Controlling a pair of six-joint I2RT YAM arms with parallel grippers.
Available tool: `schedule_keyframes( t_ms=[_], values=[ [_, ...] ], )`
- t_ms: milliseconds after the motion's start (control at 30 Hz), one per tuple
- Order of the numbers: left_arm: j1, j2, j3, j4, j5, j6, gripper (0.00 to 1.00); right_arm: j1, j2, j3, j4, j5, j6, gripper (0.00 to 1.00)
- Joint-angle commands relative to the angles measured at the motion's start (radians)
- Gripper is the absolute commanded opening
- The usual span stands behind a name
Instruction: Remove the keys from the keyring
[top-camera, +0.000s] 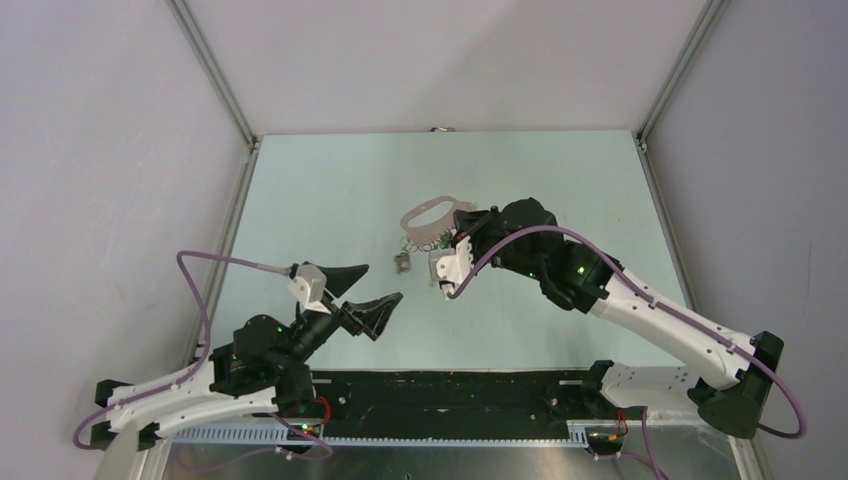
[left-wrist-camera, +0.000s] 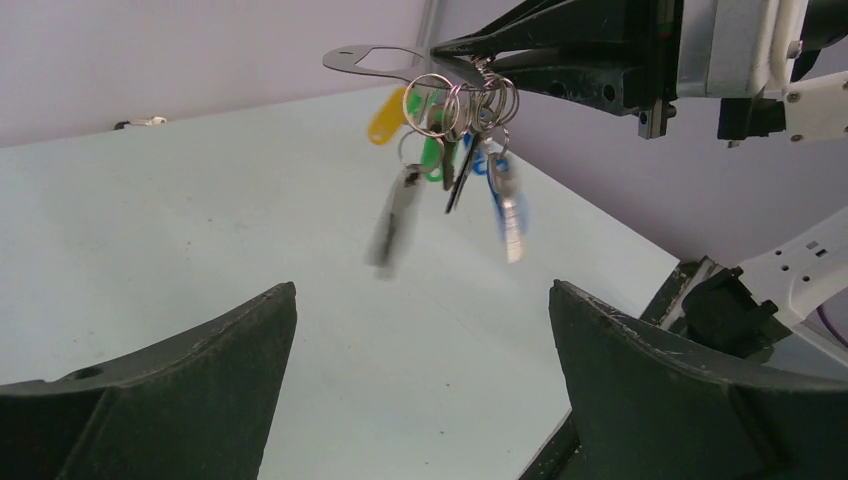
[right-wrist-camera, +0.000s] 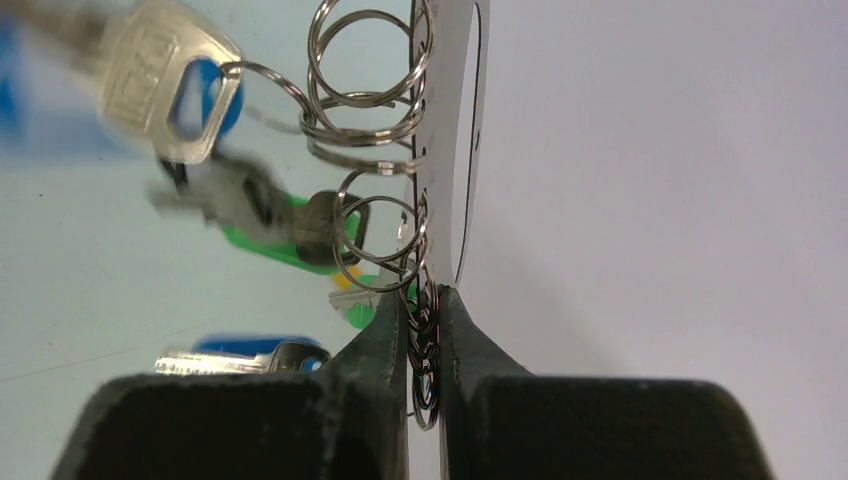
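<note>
My right gripper (top-camera: 458, 224) is shut on the edge of the grey-beige keyring (top-camera: 432, 214) and holds it in the air above the table's middle. In the right wrist view the fingers (right-wrist-camera: 385, 335) pinch the keyring (right-wrist-camera: 458, 140), seen edge-on, along with some small split rings (right-wrist-camera: 362, 70). The keys (top-camera: 403, 262) hang below it. They show blurred in the left wrist view (left-wrist-camera: 452, 165), with green, blue and yellow heads, under the keyring (left-wrist-camera: 372, 60). My left gripper (top-camera: 372, 287) is open and empty, low and to the left of the keys, apart from them.
The pale green table (top-camera: 330, 190) has grey walls on three sides. A small metal object (top-camera: 440, 129) lies at the far edge; it also shows in the left wrist view (left-wrist-camera: 140, 122). A black rail (top-camera: 450, 390) runs along the near edge.
</note>
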Motion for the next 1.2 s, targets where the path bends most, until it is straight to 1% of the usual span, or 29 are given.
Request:
schedule_keyframes(
  t_ms=[0,133,233,400,433,500,600,667,700,767,933,1000,1167],
  values=[
    [0.000,-0.020,-0.030,0.108,0.029,0.035,1.00,0.009,-0.052,0.049,0.036,0.004,-0.001,0.00],
    [0.000,-0.020,-0.057,0.143,0.046,0.065,1.00,0.012,-0.064,0.048,0.041,-0.013,-0.002,0.00],
    [-0.001,-0.012,-0.091,0.205,0.067,0.112,1.00,0.015,-0.068,0.048,0.046,-0.024,-0.002,0.00],
    [0.000,0.016,-0.131,0.317,0.053,0.165,0.98,0.020,-0.078,0.048,0.051,-0.054,0.004,0.00],
    [0.000,0.027,-0.139,0.330,0.062,0.184,0.96,0.020,-0.079,0.048,0.051,-0.059,0.004,0.00],
    [0.000,0.047,-0.142,0.359,0.089,0.235,0.86,0.023,-0.085,0.048,0.050,-0.069,0.007,0.00],
    [0.000,0.073,-0.138,0.398,0.119,0.277,0.79,0.029,-0.087,0.048,0.047,-0.074,0.006,0.00],
    [-0.001,0.100,-0.132,0.419,0.145,0.305,0.72,0.036,-0.087,0.048,0.043,-0.074,0.005,0.00],
    [-0.001,0.107,-0.131,0.427,0.149,0.315,0.67,0.037,-0.087,0.049,0.041,-0.072,0.005,0.00],
    [0.000,0.128,-0.123,0.447,0.160,0.343,0.62,0.039,-0.087,0.048,0.037,-0.071,0.005,0.00],
    [0.000,0.167,-0.091,0.456,0.174,0.381,0.54,0.042,-0.089,0.048,0.035,-0.084,0.008,0.00],
    [0.000,0.173,-0.088,0.460,0.185,0.394,0.48,0.044,-0.089,0.048,0.035,-0.089,0.009,0.00],
    [-0.001,0.190,-0.085,0.481,0.176,0.416,0.47,0.051,-0.087,0.048,0.036,-0.108,0.014,0.00]
  ],
)
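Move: The leftmost key dangles from the keyring about 5 cm to the right of my open left hand, some 4 cm ahead and 3 cm above it. The blue key hangs about 6 cm farther right at nearly the same depth. The split rings sit about 10 cm right, 7 cm ahead and 8 cm above my left hand. From my right hand, which grips the keyring, that leftmost key is about 11 cm left, 5 cm back and 6 cm below. I bring my left hand about 4.5 cm to the right, in under the rings towards the leftmost dangling key, tipping the fingers up some 20 degrees and closing them to about half open around its lower end. My right hand keeps its pinch and draws the keyring back about 3 cm and slightly up, nearer my left hand, turning a little counter-clockwise. ##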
